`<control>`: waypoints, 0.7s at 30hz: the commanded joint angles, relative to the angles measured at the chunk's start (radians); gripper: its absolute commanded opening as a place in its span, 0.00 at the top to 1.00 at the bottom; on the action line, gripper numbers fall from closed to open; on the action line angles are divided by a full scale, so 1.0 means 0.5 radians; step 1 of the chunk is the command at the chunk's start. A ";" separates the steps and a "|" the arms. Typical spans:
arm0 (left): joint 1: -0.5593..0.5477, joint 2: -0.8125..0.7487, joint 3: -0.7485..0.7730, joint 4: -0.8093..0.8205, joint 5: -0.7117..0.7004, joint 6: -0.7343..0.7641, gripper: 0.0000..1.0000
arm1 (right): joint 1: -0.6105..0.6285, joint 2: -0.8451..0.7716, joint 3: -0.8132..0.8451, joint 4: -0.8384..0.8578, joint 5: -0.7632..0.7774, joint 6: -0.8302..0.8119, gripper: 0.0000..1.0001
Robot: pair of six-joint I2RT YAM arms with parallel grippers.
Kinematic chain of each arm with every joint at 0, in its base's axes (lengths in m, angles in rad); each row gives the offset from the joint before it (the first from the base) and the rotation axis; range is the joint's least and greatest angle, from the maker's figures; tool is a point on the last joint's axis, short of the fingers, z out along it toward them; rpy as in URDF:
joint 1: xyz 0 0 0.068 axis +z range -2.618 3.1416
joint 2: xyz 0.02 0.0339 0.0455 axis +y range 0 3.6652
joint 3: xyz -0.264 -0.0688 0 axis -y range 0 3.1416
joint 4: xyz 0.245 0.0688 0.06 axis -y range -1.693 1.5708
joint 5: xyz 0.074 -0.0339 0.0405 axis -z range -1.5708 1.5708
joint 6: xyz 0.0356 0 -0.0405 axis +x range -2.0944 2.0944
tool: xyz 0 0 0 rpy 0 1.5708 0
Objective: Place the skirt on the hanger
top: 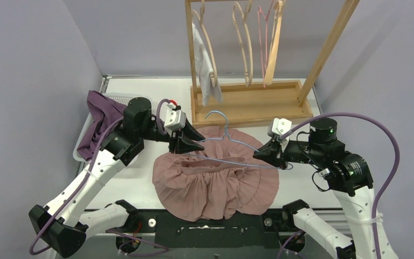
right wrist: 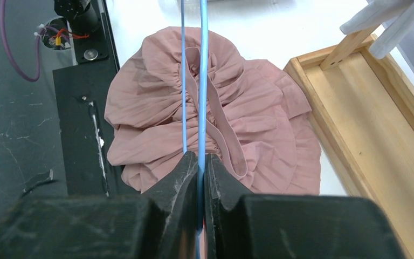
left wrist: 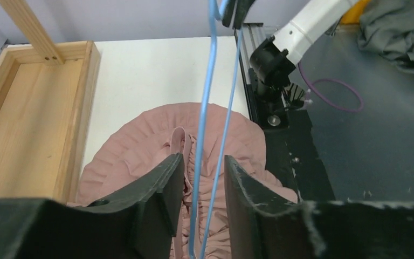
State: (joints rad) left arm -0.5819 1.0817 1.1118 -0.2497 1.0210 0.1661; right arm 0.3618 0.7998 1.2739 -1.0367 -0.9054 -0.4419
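Note:
The pink skirt lies bunched on the table near its front edge, its gathered waistband facing up. High above it, a thin blue wire hanger stretches between the two grippers, hook pointing toward the rack. My right gripper is shut on the hanger's right end, with the wire pinched between its jaws. At the hanger's left end is my left gripper. Its jaws stand apart around both blue wires, with a gap on each side. Below them shows the skirt.
A wooden rack with a tray base stands behind the skirt, holding several wooden hangers and a white garment. A purple garment lies in a white basket at the left. The table's black front rail is just below the skirt.

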 commanded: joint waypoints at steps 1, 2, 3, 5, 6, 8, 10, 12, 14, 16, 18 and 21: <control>-0.002 -0.005 -0.015 -0.070 0.199 0.116 0.77 | 0.029 0.034 0.073 0.169 -0.072 -0.054 1.00; -0.002 -0.008 -0.013 -0.084 0.182 0.138 0.85 | 0.036 0.044 0.068 0.178 -0.076 -0.048 1.00; -0.003 -0.011 -0.012 -0.094 0.168 0.152 0.94 | 0.044 0.049 0.064 0.187 -0.072 -0.045 1.00; -0.003 -0.015 0.004 -0.131 0.137 0.210 1.00 | 0.055 0.064 0.053 0.232 -0.044 -0.004 0.96; -0.004 -0.018 0.008 -0.142 0.112 0.225 1.00 | 0.053 0.066 0.042 0.287 -0.021 0.052 0.87; -0.004 -0.026 0.009 -0.157 0.048 0.266 1.00 | 0.059 0.076 0.024 0.399 -0.041 0.147 0.59; -0.004 -0.031 0.010 -0.155 0.007 0.291 1.00 | 0.068 0.101 0.006 0.562 -0.116 0.254 0.45; -0.004 -0.031 0.015 -0.151 -0.022 0.304 1.00 | 0.087 0.139 -0.026 0.795 -0.145 0.427 0.42; -0.004 -0.031 0.019 -0.144 -0.051 0.313 1.00 | 0.120 0.161 -0.084 1.138 -0.068 0.631 0.40; -0.004 -0.031 0.014 -0.128 -0.078 0.313 1.00 | 0.176 0.195 -0.127 1.365 -0.027 0.758 0.40; -0.005 -0.029 0.011 -0.121 -0.112 0.314 1.00 | 0.252 0.247 -0.148 1.525 0.030 0.873 0.38; -0.006 -0.033 0.005 -0.115 -0.146 0.318 1.00 | 0.383 0.353 -0.123 1.569 0.082 0.894 0.38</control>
State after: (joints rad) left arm -0.5819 1.0821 1.0981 -0.3294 0.9718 0.3008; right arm 0.4824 0.9226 1.2049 -0.4644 -0.9104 -0.0998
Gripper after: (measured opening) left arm 0.032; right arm 0.616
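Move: The blue hanger's left shoulder already lies between the left hand's half-open fingers; its neck is about 6 cm right and 1 cm ahead of that hand. From the right hand, which still holds the hanger's right part, the neck is roughly 8 cm left and 5 cm ahead, about level. The skirt's waistband lies some 10 cm left, 7 cm ahead and 25 cm below the right hand. Left fingers pinch the hanger; right hand releases it, going about 8 cm left, forward, up towards its neck. ##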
